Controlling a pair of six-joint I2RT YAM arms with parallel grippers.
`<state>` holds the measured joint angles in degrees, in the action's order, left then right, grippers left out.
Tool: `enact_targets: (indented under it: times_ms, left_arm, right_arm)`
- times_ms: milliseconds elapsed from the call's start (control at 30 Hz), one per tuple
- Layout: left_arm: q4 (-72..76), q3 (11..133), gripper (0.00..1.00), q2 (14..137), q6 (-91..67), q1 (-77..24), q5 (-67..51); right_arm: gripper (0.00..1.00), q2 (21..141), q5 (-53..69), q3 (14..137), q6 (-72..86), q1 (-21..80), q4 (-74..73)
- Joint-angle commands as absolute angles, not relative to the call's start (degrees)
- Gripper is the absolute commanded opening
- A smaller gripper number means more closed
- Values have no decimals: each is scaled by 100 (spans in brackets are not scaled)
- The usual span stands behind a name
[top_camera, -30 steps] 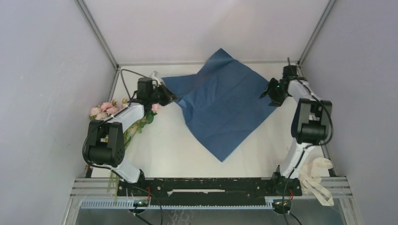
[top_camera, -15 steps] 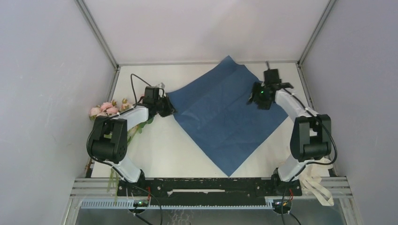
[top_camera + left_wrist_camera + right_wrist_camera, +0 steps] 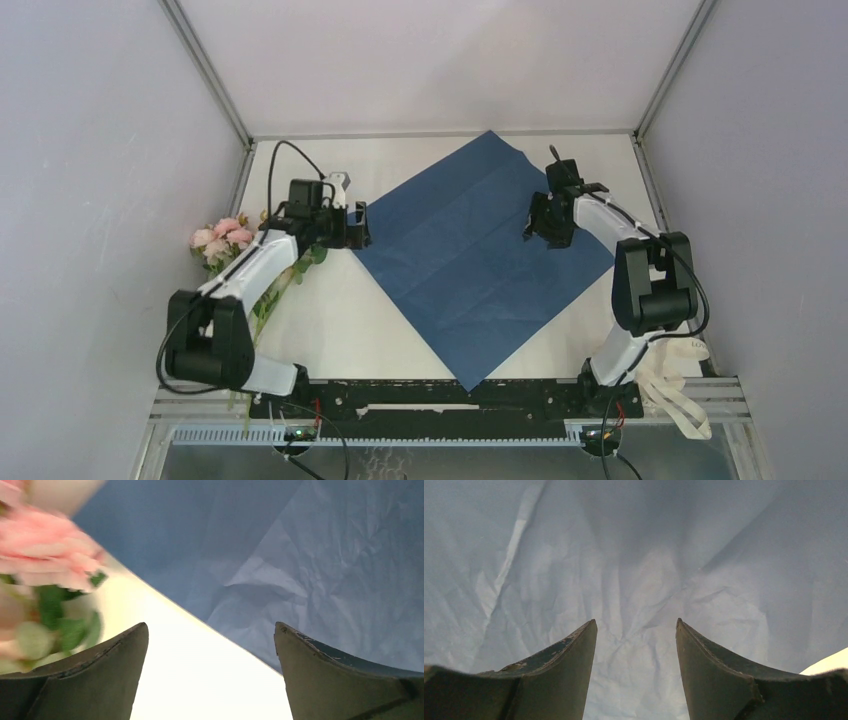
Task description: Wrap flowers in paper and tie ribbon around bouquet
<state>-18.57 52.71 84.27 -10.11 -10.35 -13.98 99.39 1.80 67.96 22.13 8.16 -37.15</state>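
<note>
The blue paper point(image 3: 470, 255) lies flat on the table as a diamond, dark face up. My left gripper point(image 3: 357, 226) stands open at the sheet's left corner. In the left wrist view the gripper point(image 3: 211, 627) has bare table between its fingertips, and the paper's point(image 3: 310, 555) edge runs just beyond them. My right gripper point(image 3: 537, 226) hovers open over the right part of the sheet. In the right wrist view the gripper point(image 3: 636, 622) has crumpled paper point(image 3: 634, 555) below its tips. The pink flowers point(image 3: 224, 240) lie at the table's left edge, blurred in the left wrist view point(image 3: 45, 565). The cream ribbon point(image 3: 676, 378) lies off the table's near right corner.
The enclosure's walls and metal frame posts point(image 3: 212, 75) close in the white table point(image 3: 340, 310) on three sides. The left arm's link point(image 3: 255, 265) lies over the flower stems. A black rail point(image 3: 430, 395) runs along the near edge between the arm bases.
The left gripper let go of the paper's left corner and opened. The sheet, lifted and rumpled before, dropped flat and slid toward the near edge. The right gripper moved left over the paper.
</note>
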Motion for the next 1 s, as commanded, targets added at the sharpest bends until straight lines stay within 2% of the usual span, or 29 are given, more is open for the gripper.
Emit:
enact_targets:
  times_ms: [0,267,333,367,467,533,667,800,967]
  left_arm:
    - [-3201,5923,100,7625,902,-794,-684]
    - [-4497,5656,97,6888,2521,926,261]
    - [-4442,5362,89,6659,2794,1440,381]
    - [-4354,5194,81,6572,2897,1751,451]
    - [-4016,4725,65,6571,3101,2165,637]
    - [-3845,4588,58,6815,3111,2324,697]
    - [-3567,4681,54,7431,2964,2496,686]
    - [-3292,4848,45,7917,2758,2630,775]
    - [-3054,4939,41,8280,2605,2645,867]
  right_arm:
    - [68,9318,72,6838,2057,1044,-3657]
    - [68,8821,54,6840,1953,1615,-3818]
    - [68,8754,16,6840,1987,1744,-3840]
    - [68,8740,2,6838,2007,1809,-3851]
    - [68,8781,0,6838,2030,1988,-3841]
    - [68,8833,0,6838,2060,2062,-3841]
    - [68,8907,-205,6838,2086,2178,-3866]
    - [68,8946,-360,6834,2042,2258,-3933]
    - [68,8971,-415,6744,2028,2269,-3891]
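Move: The flower stems at the far left lie about 27 cm left of the left hand, 12 cm back and 7 cm down. A peach flower is some 21 cm to its left and 7 cm back; the pair of pink flowers is about 9 cm left and 3 cm ahead, both some 5 cm lower. From the right hand, the stems are roughly 67 cm left and 16 cm back, and the blue paper's middle about 14 cm left and 9 cm back, both slightly below. Left hand swings about 27 cm left and back, then down to flower stems, half-closing; right shifts left, rising. ##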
